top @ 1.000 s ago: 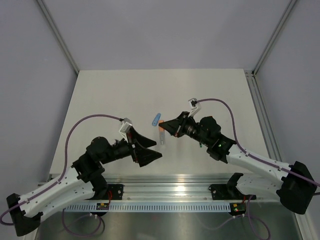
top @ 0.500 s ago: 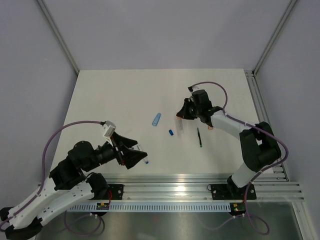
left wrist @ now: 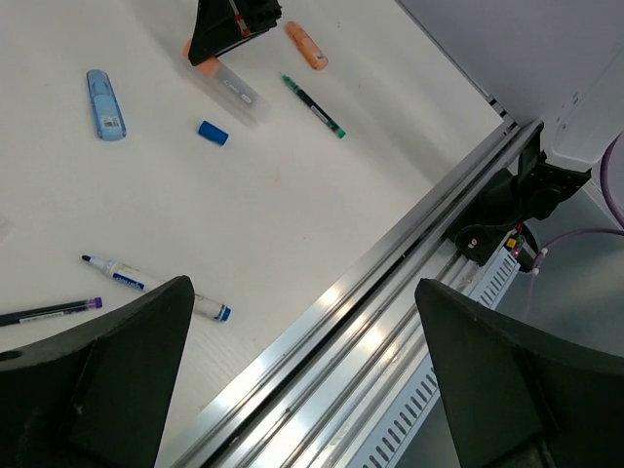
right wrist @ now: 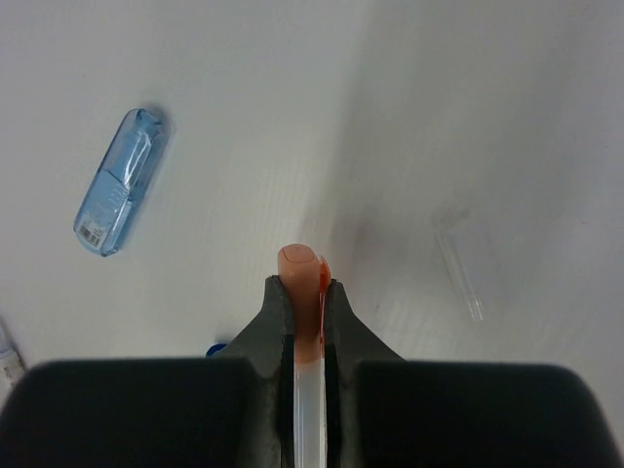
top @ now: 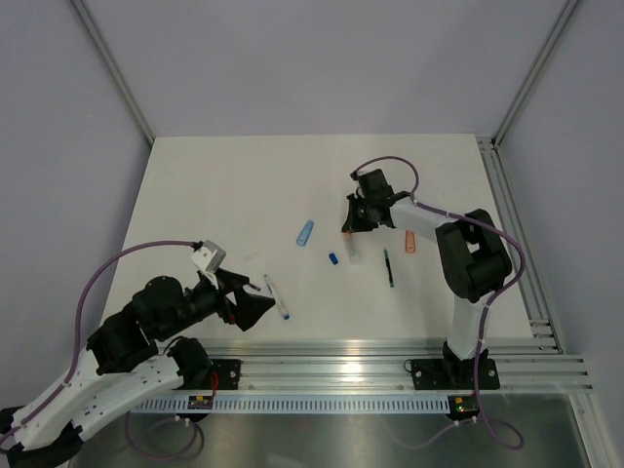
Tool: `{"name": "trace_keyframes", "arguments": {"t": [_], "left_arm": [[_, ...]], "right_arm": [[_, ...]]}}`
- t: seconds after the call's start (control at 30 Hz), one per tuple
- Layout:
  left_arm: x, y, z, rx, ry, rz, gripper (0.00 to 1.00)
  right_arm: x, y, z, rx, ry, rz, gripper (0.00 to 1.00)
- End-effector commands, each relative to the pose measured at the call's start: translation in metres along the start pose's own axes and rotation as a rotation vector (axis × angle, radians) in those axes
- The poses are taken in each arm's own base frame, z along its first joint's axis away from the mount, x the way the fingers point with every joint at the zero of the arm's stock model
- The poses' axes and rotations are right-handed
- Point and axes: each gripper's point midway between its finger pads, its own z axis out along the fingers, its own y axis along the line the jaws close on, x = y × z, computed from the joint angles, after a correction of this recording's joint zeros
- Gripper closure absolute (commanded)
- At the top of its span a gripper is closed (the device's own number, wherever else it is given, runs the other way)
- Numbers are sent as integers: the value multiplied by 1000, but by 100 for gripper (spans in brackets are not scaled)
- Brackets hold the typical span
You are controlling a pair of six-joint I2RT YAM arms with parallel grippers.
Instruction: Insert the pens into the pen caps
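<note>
My right gripper [right wrist: 302, 289] is shut on the orange end of a clear-barrelled pen [right wrist: 300, 261]. From above, that pen [top: 351, 248] runs from the right gripper [top: 353, 220] toward the near side. On the table lie a light blue cap [top: 305, 232], a small blue cap [top: 332, 258], an orange cap [top: 410, 242], a green-tipped dark pen [top: 389, 268] and a white pen with a blue end [top: 276, 297]. A clear cap [right wrist: 458, 263] lies to the right of the held pen. My left gripper [left wrist: 302, 390] stands wide open with nothing in it, over the near left part of the table.
A thin dark pen with a purple tip [left wrist: 49, 312] lies left of the white pen [left wrist: 151, 288]. The metal rail [left wrist: 390, 263] runs along the near edge. The enclosure's upright posts [top: 115, 83] frame the far corners.
The left arm has drawn back to the near left edge, and the white pen lies on the table. The right arm has folded back toward the far right, still gripping the orange-ended pen.
</note>
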Motion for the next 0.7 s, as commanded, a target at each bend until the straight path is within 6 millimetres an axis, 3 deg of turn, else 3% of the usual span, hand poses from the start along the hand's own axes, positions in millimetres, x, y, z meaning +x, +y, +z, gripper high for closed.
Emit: {"name": "trace_keyframes", "arguments": {"t": [0.0, 0.23, 0.33, 0.4, 0.53, 0.67], "left_arm": [[-4, 5, 2, -23, -15, 26, 1], [-5, 15, 0, -73, -40, 4, 1], [-5, 15, 2, -74, -34, 2, 1], [-4, 16, 3, -76, -30, 0, 1], [-6, 18, 3, -82, -35, -4, 1], [-7, 20, 2, -88, -47, -7, 1]], "right_arm": [[-9, 5, 3, 4, -5, -5, 96], [-4, 2, 13, 22, 20, 18, 85], [-6, 3, 10, 24, 9, 19, 66], [-12, 8, 3, 11, -8, 20, 56], [-24, 21, -17, -13, -52, 13, 47], [-36, 47, -47, -62, -117, -8, 45]]}}
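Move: The orange-capped highlighter is still pinched by its orange end in the right hand, its clear body trailing back; the bare table spot for it is straight below, some 3 cm down. At table level, from this hand, the blue highlighter lies level with it and about 11 cm left, the blue cap 8 cm back and 4 cm left, the green pen 11 cm back and 9 cm right. From the left hand that spot is roughly 28 cm ahead, 14 cm right and 23 cm below. The orange-capped highlighter is lowered about 2 cm almost straight down to the table by the right hand, whose fingers then open to about half and let it go; the hand rises nearly 3 cm off it, edging left at the end. Meanwhile the empty left hand, fingers still wide open, drifts about 2 cm forward and left. ##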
